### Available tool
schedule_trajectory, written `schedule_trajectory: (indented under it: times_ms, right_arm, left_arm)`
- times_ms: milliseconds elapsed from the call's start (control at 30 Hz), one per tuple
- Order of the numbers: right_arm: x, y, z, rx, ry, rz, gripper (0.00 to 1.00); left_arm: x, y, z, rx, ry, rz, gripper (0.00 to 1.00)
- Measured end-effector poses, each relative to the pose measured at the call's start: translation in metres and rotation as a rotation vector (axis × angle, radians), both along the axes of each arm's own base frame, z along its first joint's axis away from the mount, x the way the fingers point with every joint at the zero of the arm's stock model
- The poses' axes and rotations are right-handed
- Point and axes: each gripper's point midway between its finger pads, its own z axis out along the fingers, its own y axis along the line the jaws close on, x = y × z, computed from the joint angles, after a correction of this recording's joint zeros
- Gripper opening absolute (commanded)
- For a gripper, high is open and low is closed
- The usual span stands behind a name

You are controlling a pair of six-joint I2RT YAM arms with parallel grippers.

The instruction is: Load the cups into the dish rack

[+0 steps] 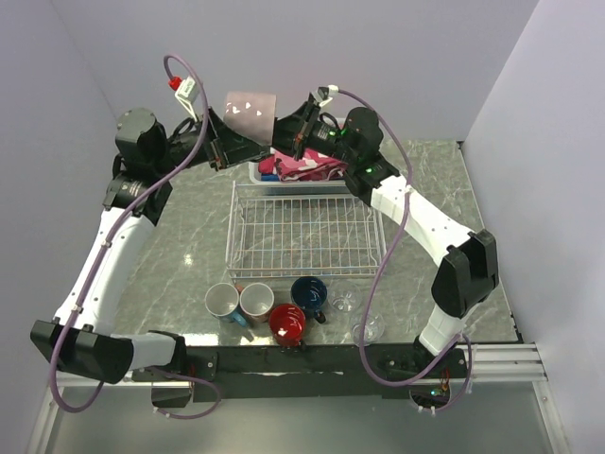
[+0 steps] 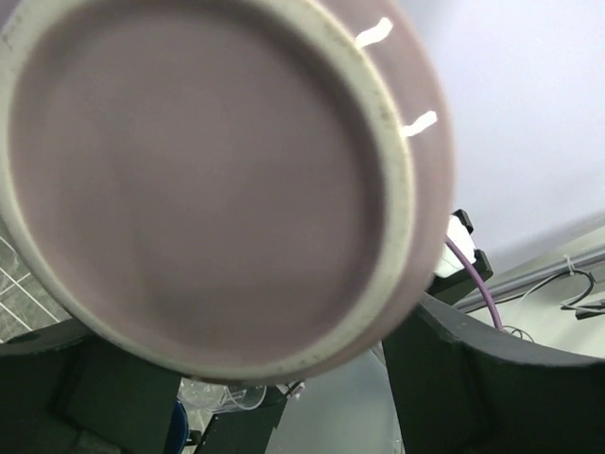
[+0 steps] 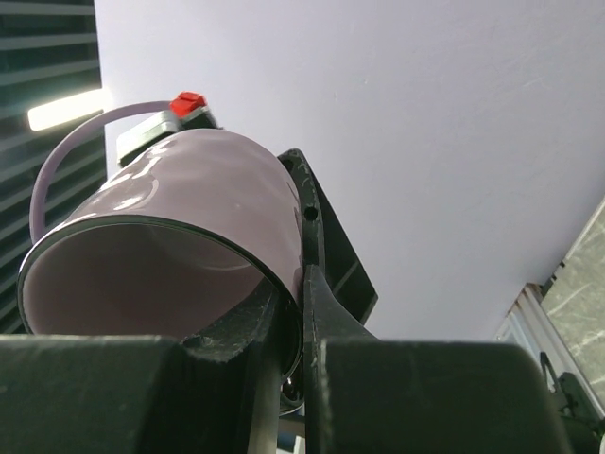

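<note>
A mauve-pink mug [image 1: 250,109] is held high over the table's back between both grippers. My left gripper [image 1: 242,142] is closing around its body. In the left wrist view the mug's base [image 2: 208,180] fills the frame, with my fingers [image 2: 473,378] at either side. My right gripper [image 1: 284,138] pinches the mug's rim wall [image 3: 198,189], one finger inside and one outside [image 3: 302,293]. The white wire dish rack [image 1: 302,232] holds nothing. Two white mugs, a red [image 1: 286,322] one, a navy [image 1: 309,295] one and two clear glasses [image 1: 344,303] [image 1: 368,331] stand near the front edge.
A white slotted basket with pink cloth [image 1: 301,168] sits behind the rack, under the raised grippers. Purple walls close in at the back and both sides. Cables loop from both arms.
</note>
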Motion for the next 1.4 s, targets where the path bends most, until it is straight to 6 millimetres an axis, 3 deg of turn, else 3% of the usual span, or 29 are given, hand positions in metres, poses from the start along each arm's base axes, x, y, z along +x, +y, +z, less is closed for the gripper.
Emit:
schedule_trajectory:
  times_ms: [33,67,167,433,533,633,667,900,1033,1100,1133,1233,1400]
  right_arm:
    - [0.0,0.0,0.0,0.003,0.0,0.001,0.0]
    - [0.001,0.001,0.0,0.006,0.0,0.001,0.0]
    - [0.004,0.003,0.0,0.018,0.002,-0.003,0.0]
    - [0.018,0.002,0.006,0.065,0.015,-0.064,0.0]
    - [0.02,0.001,0.01,0.086,0.015,-0.073,0.0]
    - [0.018,0.0,0.01,0.103,0.03,-0.066,0.0]
    - [0.018,0.0,0.006,0.104,0.052,-0.062,0.0]
    - [0.013,-0.003,-0.003,0.116,0.087,-0.049,0.02]
    - [0.013,-0.002,-0.01,0.092,0.1,-0.047,0.25]
    - [0.012,-0.002,-0.014,0.071,0.1,-0.047,0.54]
    - [0.01,-0.004,-0.018,0.043,0.078,-0.045,0.58]
    - [0.007,-0.017,-0.039,-0.052,0.073,-0.049,0.69]
    - [-0.001,-0.054,-0.105,-0.279,0.143,-0.043,0.68]
  left_arm:
    - [0.001,0.0,-0.001,-0.001,0.007,0.002,0.71]
    - [0.003,-0.001,-0.002,-0.002,0.012,0.005,0.61]
    - [0.009,-0.001,-0.005,-0.005,0.038,0.022,0.51]
    - [0.024,-0.005,0.005,-0.052,0.09,0.024,0.41]
    - [0.026,-0.006,0.012,-0.072,0.092,0.021,0.32]
    - [0.025,-0.006,0.014,-0.076,0.087,0.015,0.04]
    - [0.023,-0.007,0.015,-0.077,0.08,-0.002,0.01]
    - [0.019,-0.007,0.009,-0.077,0.108,-0.046,0.01]
    - [0.02,-0.003,0.002,-0.078,0.123,-0.06,0.01]
    - [0.019,-0.002,-0.001,-0.076,0.134,-0.071,0.01]
    - [0.018,0.0,-0.002,-0.073,0.148,-0.08,0.01]
    - [0.023,0.012,-0.001,-0.069,0.139,-0.06,0.01]
    - [0.043,0.045,0.023,-0.052,0.021,0.063,0.01]
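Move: The mauve mug, on its side high over the table with its base facing the left hand, has its middle about 5 cm ahead of that hand and 3 cm above it. It lies some 4 cm left of and 4 cm above the right hand, level with it fore and aft. From the left hand, the dish rack's middle is about 8 cm right, 3 cm ahead and 43 cm below; the laundry basket is some 22 cm ahead, 9 cm right, 41 cm below. The mug, still pinched at its rim by the right hand, gets a second grip: the left fingers edge about 2.5 cm forward and close on its handle side. Both hands hold it briefly, then the right fingers open and drop about 9 cm down and 5 cm right, tipping downward; the left hand carries the mug some 5 cm left, with a little forward and up. ##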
